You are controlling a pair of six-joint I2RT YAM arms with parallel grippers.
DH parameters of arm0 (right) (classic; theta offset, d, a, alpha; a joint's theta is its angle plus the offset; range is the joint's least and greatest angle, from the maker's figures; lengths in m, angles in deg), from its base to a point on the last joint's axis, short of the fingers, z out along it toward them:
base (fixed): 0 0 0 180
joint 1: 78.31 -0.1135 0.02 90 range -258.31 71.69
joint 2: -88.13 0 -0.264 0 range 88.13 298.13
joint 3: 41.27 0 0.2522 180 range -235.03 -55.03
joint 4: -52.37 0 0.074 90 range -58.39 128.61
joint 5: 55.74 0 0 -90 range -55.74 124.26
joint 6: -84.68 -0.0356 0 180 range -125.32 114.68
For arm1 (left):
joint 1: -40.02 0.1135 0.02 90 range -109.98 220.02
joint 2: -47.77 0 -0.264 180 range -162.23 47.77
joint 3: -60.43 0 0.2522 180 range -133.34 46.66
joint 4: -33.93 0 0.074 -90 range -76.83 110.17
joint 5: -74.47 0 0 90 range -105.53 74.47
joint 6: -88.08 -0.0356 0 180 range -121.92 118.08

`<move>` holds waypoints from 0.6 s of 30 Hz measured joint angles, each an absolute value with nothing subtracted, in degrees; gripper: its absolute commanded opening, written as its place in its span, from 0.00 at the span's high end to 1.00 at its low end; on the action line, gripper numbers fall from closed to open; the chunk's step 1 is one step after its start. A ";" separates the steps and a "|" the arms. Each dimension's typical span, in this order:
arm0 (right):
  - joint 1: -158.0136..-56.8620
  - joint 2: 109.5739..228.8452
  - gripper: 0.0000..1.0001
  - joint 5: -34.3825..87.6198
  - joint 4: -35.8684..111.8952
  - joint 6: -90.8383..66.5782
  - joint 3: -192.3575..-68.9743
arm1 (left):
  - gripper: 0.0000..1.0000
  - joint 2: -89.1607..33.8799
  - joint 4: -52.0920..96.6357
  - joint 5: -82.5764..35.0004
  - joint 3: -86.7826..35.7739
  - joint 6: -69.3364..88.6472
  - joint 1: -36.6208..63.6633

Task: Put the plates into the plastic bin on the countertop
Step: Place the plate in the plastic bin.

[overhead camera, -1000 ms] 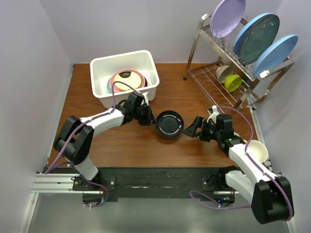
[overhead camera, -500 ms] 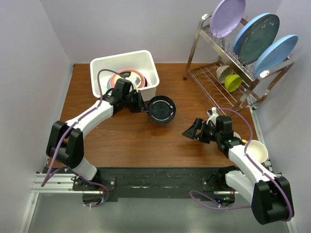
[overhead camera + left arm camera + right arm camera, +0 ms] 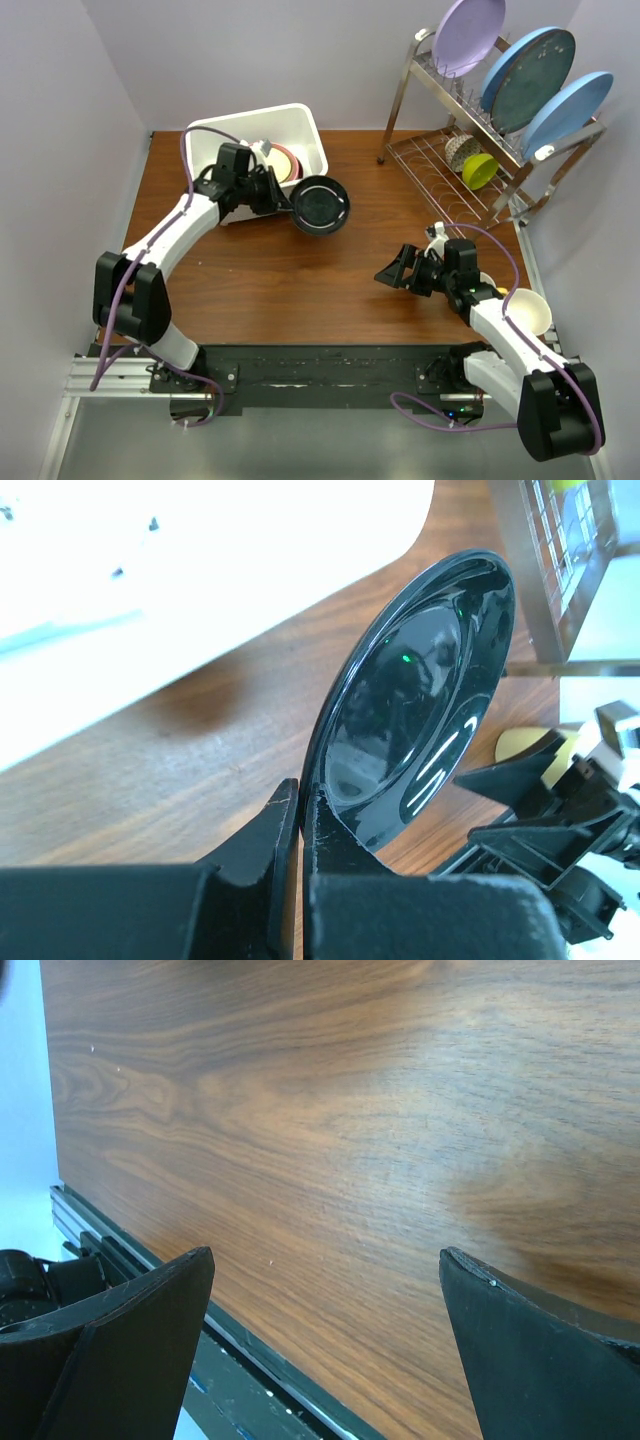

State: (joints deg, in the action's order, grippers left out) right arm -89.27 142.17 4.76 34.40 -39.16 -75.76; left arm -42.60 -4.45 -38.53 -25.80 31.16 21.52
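My left gripper is shut on the rim of a glossy black plate and holds it face up, somewhat tilted, above the countertop, just right of the white plastic bin. In the left wrist view the fingers pinch the plate's lower rim, with the bin's wall behind. A pink plate lies in the bin, mostly hidden by my left arm. My right gripper is open and empty over bare wood.
A chrome wire rack stands at the back right with an upright lilac plate, two blue plates and a yellow cup. A cream bowl sits by my right forearm. Walls close in on the left and back.
My left arm has carried the black plate from mid-table up and left to the bin's right side, keeping it face up. My right gripper has stayed almost still.
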 measured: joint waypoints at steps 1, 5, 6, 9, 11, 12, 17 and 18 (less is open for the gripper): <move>-89.27 142.17 0.01 4.74 34.40 -39.16 -75.74 | 1.00 -42.60 -4.83 -38.71 -26.30 31.03 22.04; -89.27 142.24 0.01 4.70 34.45 -39.16 -75.48 | 1.00 -42.62 -5.85 -39.91 -29.06 29.89 24.84; -89.27 142.30 0.01 4.70 34.45 -39.16 -75.46 | 1.00 -42.67 -6.20 -40.21 -29.82 29.76 25.58; -89.27 142.63 0.01 4.70 34.47 -39.16 -75.37 | 1.00 -43.06 -6.90 -41.46 -32.16 29.25 28.12; -89.27 142.87 0.01 4.70 34.51 -39.16 -75.35 | 1.00 -43.52 -7.21 -42.36 -33.50 28.86 29.80; -89.27 143.00 0.01 4.70 34.55 -39.16 -75.33 | 1.00 -43.80 -7.43 -42.62 -34.11 28.73 30.59; -89.27 143.26 0.01 4.70 34.73 -39.16 -75.26 | 1.00 -45.81 -8.13 -44.54 -36.82 28.42 34.13; -89.27 143.26 0.01 4.70 34.77 -39.16 -75.26 | 1.00 -46.27 -8.13 -45.11 -37.15 28.42 34.92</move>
State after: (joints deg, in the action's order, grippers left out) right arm -89.27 143.26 4.70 34.77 -39.16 -75.26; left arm -46.27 -8.13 -45.11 -37.15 28.42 34.92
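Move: The left hand already holds the black plate up by its rim, the plate's middle about 8 cm to the hand's right and 3 cm lower. The bin's middle lies some 14 cm ahead, 9 cm to the left and 9 cm lower; its near rim is about 7 cm straight ahead, 3 cm below, and the plate pile inside is roughly 15 cm ahead, 8 cm left, 11 cm down. From the right hand the bin is about 28 cm ahead and 34 cm left, about level. Keeping its pinch on the rim of the black plate, the left hand carries it left and forward while rising, about 7 cm left, 6 cm forward and 5 cm up, out from in front of the bin and in over its near side towards the plates inside. The climb comes mostly first and then levels off while the sideways sweep goes on, the wrist swinging only some 5–10 degrees counter-clockwise and the fingers staying shut. ##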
